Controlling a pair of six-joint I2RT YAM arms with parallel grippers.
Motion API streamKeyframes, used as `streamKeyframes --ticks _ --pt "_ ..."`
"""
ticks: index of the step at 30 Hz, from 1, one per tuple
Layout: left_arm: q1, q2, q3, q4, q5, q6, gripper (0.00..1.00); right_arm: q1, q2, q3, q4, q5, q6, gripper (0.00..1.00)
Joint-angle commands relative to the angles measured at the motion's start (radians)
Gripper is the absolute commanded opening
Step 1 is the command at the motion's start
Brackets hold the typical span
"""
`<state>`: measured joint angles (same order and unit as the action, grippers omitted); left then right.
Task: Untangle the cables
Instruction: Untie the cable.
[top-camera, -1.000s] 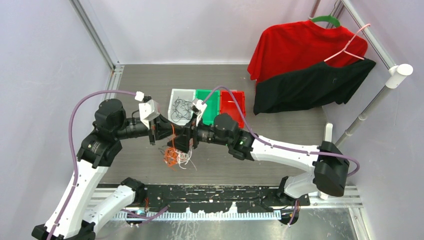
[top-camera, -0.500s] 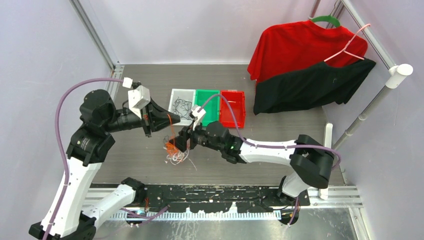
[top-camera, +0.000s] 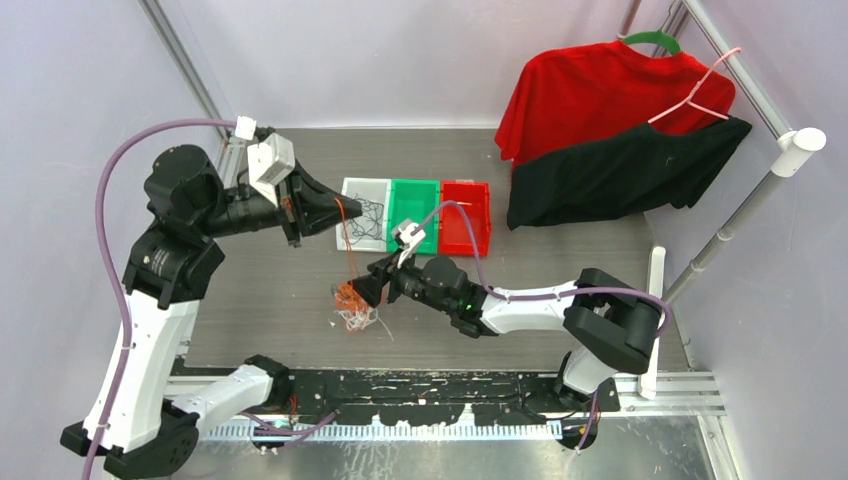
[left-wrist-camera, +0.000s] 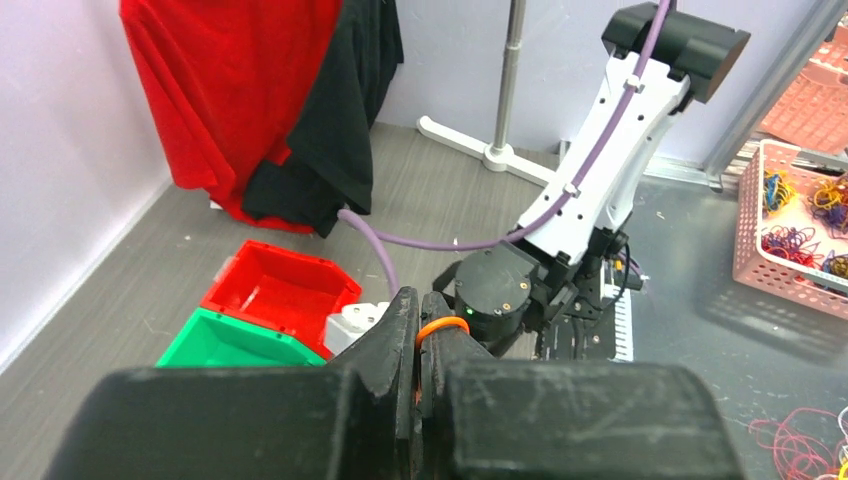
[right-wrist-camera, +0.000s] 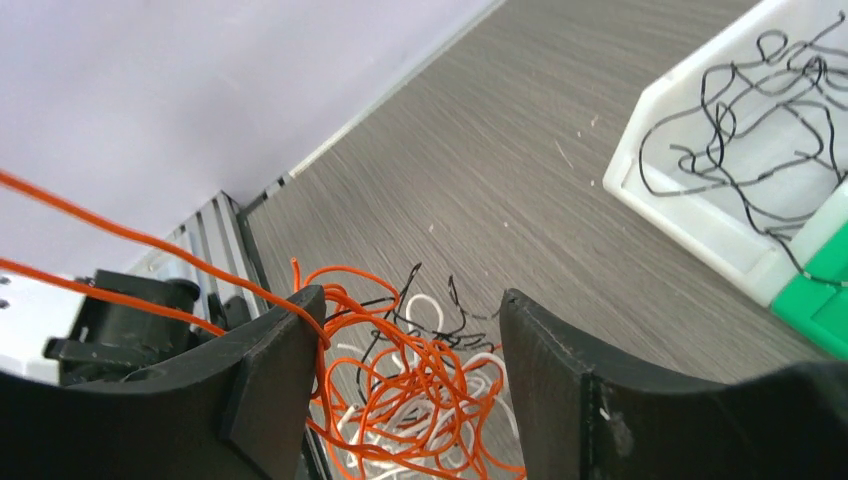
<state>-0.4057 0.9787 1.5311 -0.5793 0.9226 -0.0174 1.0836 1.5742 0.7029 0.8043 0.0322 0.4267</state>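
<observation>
The cables form a tangle of orange, white and black cords on the grey table. My left gripper is raised to the upper left of it and shut on one orange cable, which loops out at the fingertips. That strand runs down from the gripper to the tangle. My right gripper is low at the tangle's right side and open. In the right wrist view its jaws straddle the tangle, and two taut orange strands cross its left finger.
A white bin holding black cords, a green bin and a red bin stand in a row behind the tangle. Red and black shirts hang at the back right beside a white pole.
My left arm has moved up, pulling the orange cable out of the tangle. My right arm has dropped lower, down to the pile.
</observation>
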Motion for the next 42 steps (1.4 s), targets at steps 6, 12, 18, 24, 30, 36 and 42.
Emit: streamKeyframes --ticks 6,12,18,24,30,36,42 --pt "-0.004 0.064 0.279 0.179 0.015 -0.023 0.00 -0.005 0.048 -0.064 -0.079 0.072 -0.035 0.70" --pt "-0.004 -0.035 0.034 0.134 0.034 -0.016 0.00 -0.028 -0.148 -0.014 -0.063 0.001 0.057 0.72" --pt "-0.004 -0.099 -0.120 0.135 0.029 -0.018 0.00 -0.027 -0.199 0.093 -0.088 -0.093 0.101 0.64" --pt "-0.004 -0.103 -0.123 0.143 0.021 -0.024 0.00 -0.028 -0.164 0.062 -0.025 -0.129 0.137 0.34" --pt "-0.004 -0.130 -0.148 0.115 0.020 -0.015 0.00 -0.028 -0.232 0.071 -0.115 -0.084 0.083 0.01" --pt "-0.003 -0.233 -0.325 -0.042 -0.006 0.117 0.22 -0.028 -0.414 0.163 -0.353 0.040 -0.057 0.01" --pt "-0.003 -0.393 -0.567 -0.029 -0.139 0.098 0.86 -0.029 -0.455 0.204 -0.522 0.059 -0.065 0.01"
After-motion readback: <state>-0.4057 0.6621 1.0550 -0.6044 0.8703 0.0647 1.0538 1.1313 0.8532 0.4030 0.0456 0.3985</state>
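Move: The orange strand hangs from the left fingers down to the tangle, passing the right hand's rear finger about 2 cm back and 2 cm left of the right hand. The tangle lies roughly 1 cm ahead, 4 cm left and 9 cm below the right hand. The white bin is some 23 cm ahead, 1 cm left and 15 cm down. From the left hand, the tangle is about 5 cm ahead, 6 cm left and 38 cm below. Right hand rises some 8 cm, pinches the orange strand, lifts on rightward; left hand opens, sinks 12 cm. ##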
